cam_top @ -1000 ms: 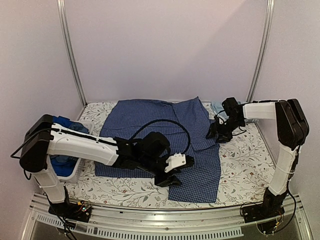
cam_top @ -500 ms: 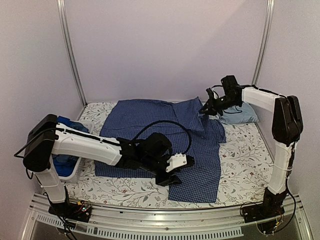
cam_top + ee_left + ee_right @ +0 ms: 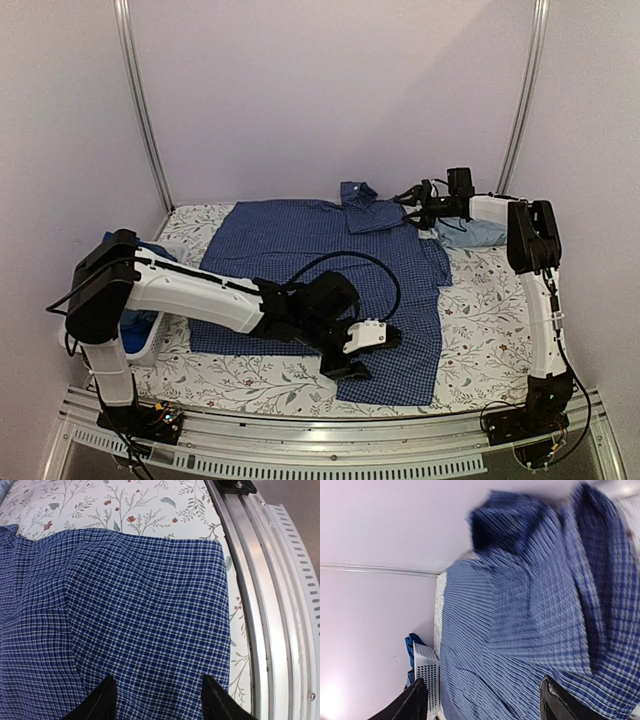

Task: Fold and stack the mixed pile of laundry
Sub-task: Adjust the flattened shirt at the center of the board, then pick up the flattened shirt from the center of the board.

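The dark blue small-check shirt lies spread across the table. One bunched part of it stands up at the back edge. My right gripper hovers just right of that bunch, jaws wide apart and empty; in its wrist view the shirt is blurred beyond the fingers. My left gripper sits low over the shirt's near hem, open, with cloth beneath and nothing pinched. A folded light-blue shirt rests at the back right.
A white plastic basket holding bright blue cloth stands at the left edge, behind my left arm; it also shows in the right wrist view. The table's metal front rail runs close beside the shirt's hem.
My right arm swung from the table's right side to the back, carried part of the checked shirt up and let it go. My left gripper slid slightly toward the near right.
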Robot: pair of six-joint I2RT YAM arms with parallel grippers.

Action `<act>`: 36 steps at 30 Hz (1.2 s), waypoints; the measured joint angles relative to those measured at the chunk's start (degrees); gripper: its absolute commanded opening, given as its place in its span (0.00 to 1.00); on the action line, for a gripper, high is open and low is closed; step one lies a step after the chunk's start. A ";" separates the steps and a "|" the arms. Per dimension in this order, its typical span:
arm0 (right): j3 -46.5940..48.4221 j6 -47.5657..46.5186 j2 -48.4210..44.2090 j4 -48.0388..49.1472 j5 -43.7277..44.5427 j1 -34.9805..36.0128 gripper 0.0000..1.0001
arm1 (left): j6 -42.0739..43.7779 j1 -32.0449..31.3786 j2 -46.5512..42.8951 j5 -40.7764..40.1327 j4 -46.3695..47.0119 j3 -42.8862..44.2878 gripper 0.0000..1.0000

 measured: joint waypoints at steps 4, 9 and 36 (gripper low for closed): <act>-9.46 -3.04 -1.49 -5.05 0.04 0.52 0.75 | 2.40 -0.96 0.28 2.36 -1.44 -0.28 0.56; -17.57 -7.43 -13.44 -7.72 -0.33 1.01 0.74 | 5.95 -2.38 0.26 4.42 -2.86 -1.86 0.56; -31.39 -24.17 -37.86 -20.90 2.86 0.61 0.75 | -1.55 9.81 -7.89 2.19 5.62 0.74 0.03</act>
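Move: The near-left hem corner of the blue checked shirt lies about 5 cm back from the left hand, 2 cm to its left and 5 cm below; the hem's right corner is level with that one but about 20 cm right of it. From the open right hand, the turned-back sleeve is about 7 cm ahead, 6 cm left and 10 cm below; the folded light-blue shirt lies some 17 cm right, 4 cm ahead, 11 cm down. Left dips back about 6 cm, shuts near the hem, then rises forward; open right bobs back 16 cm. ##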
